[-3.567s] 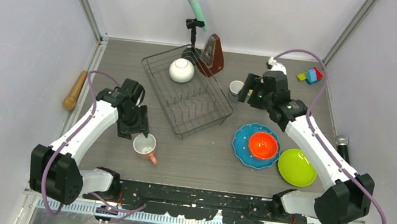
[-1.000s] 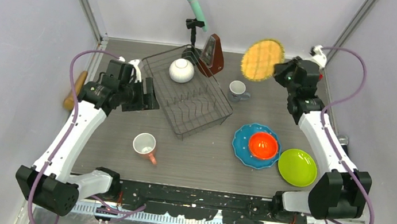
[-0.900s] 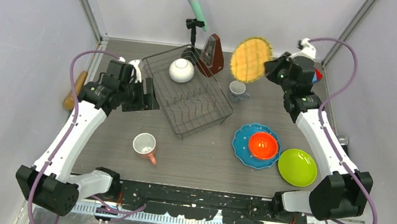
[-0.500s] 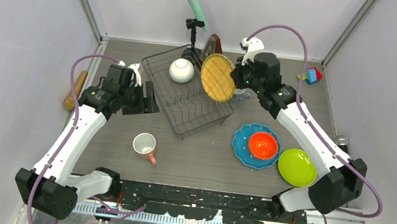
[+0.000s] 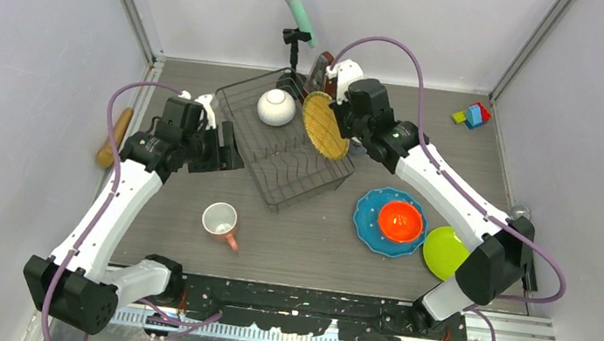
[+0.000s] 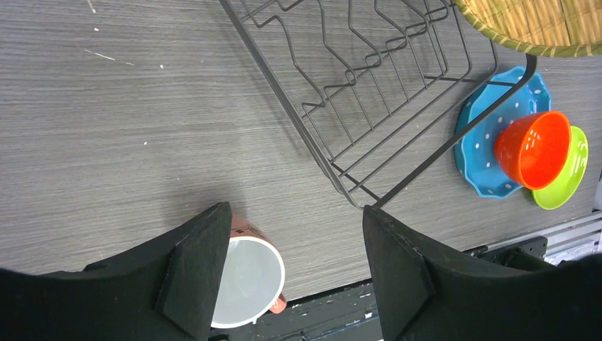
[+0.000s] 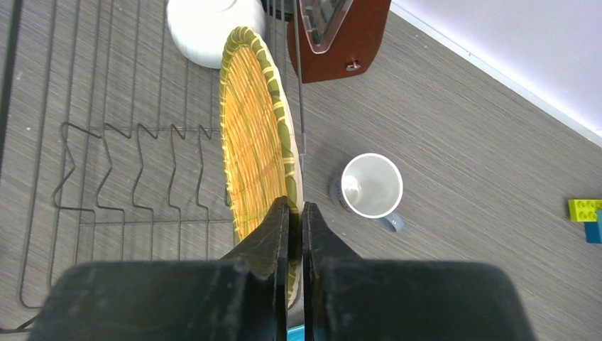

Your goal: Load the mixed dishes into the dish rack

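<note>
My right gripper (image 5: 342, 123) (image 7: 296, 213) is shut on the rim of the yellow woven-pattern plate (image 5: 325, 125) (image 7: 255, 142). It holds the plate on edge over the right side of the black wire dish rack (image 5: 285, 168) (image 7: 106, 170). A white bowl (image 5: 276, 107) lies in the rack's far end. The small grey mug (image 7: 370, 186) stands just right of the rack. The orange bowl (image 5: 400, 220) rests on the blue dotted plate (image 5: 371, 219), with the lime green plate (image 5: 444, 253) beside it. My left gripper (image 5: 224, 147) (image 6: 294, 213) hangs open and empty by the rack's left side, above the pink mug (image 5: 221, 223) (image 6: 248, 284).
A brown metronome (image 5: 320, 71) (image 7: 341, 35) stands behind the rack, next to a teal microphone on a stand (image 5: 295, 6). A wooden rolling pin (image 5: 115, 137) lies by the left wall. Toy blocks (image 5: 473, 115) sit at the back right.
The right arm has swung the yellow plate from the back right leftward to the rack's right side, turning it edge-on. The left arm has moved up and away from the pink mug.
</note>
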Action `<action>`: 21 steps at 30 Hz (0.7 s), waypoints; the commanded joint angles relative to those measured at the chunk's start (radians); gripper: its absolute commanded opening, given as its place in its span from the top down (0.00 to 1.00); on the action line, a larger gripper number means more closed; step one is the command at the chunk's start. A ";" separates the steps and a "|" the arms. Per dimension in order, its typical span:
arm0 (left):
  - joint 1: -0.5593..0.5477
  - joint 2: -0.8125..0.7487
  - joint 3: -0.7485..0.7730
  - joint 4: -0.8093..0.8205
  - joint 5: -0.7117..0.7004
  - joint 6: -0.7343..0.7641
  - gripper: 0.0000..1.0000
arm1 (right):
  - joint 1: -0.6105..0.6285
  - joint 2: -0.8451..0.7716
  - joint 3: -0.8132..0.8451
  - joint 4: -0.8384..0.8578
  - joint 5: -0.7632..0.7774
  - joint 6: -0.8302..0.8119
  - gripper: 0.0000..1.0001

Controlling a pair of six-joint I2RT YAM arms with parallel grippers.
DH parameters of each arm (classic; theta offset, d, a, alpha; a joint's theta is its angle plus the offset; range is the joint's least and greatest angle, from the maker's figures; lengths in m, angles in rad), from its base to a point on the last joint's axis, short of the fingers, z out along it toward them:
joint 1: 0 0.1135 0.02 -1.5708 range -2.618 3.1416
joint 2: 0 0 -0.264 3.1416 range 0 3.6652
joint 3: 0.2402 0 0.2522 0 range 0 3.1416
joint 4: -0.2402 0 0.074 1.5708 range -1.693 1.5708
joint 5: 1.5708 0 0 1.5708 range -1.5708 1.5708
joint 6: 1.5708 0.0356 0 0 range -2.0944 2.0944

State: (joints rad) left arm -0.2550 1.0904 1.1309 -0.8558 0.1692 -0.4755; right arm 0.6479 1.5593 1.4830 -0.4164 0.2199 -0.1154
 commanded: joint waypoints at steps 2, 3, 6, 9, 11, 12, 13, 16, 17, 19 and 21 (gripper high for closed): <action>-0.003 -0.021 -0.002 0.044 0.014 -0.004 0.30 | 0.035 0.028 0.097 0.049 0.122 -0.040 1.00; -0.003 -0.021 -0.002 0.044 0.014 -0.003 0.30 | 0.043 0.033 0.100 0.047 0.141 -0.041 1.00; -0.003 -0.024 -0.006 0.044 0.012 0.000 0.30 | 0.055 0.055 0.103 0.043 0.159 -0.044 1.00; -0.003 -0.025 -0.013 0.046 0.011 0.000 0.30 | 0.066 0.069 0.094 0.043 0.173 -0.037 1.00; -0.003 -0.024 -0.017 0.048 0.011 0.000 0.30 | 0.075 0.080 0.078 0.064 0.185 -0.017 1.00; -0.003 -0.023 -0.016 0.049 0.012 0.001 0.30 | 0.079 0.089 0.064 0.071 0.193 -0.011 1.00; -0.003 -0.021 -0.015 0.049 0.010 0.002 0.30 | 0.087 0.097 0.059 0.085 0.198 -0.003 1.00; -0.003 -0.020 -0.010 0.045 0.012 -0.001 0.30 | 0.106 0.116 0.035 0.106 0.229 0.008 0.87; -0.003 -0.021 -0.009 0.044 0.012 -0.001 0.30 | 0.108 0.122 0.031 0.112 0.231 0.012 0.82; -0.003 -0.025 -0.013 0.044 0.011 -0.003 0.30 | 0.113 0.123 0.014 0.117 0.234 0.027 0.63; -0.003 -0.025 -0.017 0.043 0.012 -0.004 0.30 | 0.114 0.112 -0.003 0.122 0.246 0.045 0.42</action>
State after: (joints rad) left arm -0.2550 1.0893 1.1164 -0.8490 0.1692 -0.4751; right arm 0.7525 1.6917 1.4952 -0.3759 0.4152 -0.1089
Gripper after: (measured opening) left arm 0.700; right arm 0.468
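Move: The right gripper, still pinching the woven plate by its rim, has the slots at the rack's right side about 5 cm to its left, 3 cm back and some 13 cm below. The white bowl in the rack lies roughly 15 cm left and 6 cm ahead; the grey mug stands 6 cm right and 2 cm ahead, both some 17 cm down. From the left gripper those slots are about 17 cm right, 6 cm ahead and 9 cm lower. Lower the right gripper about 4 cm while easing it some 3 cm left, taking the woven plate on edge down inside the rack's right rim, the left drift first and the sinking mostly after. Keep the wrist nearly steady, then part the fingers to about half open at the bottom so that the pinch on the plate ends. ##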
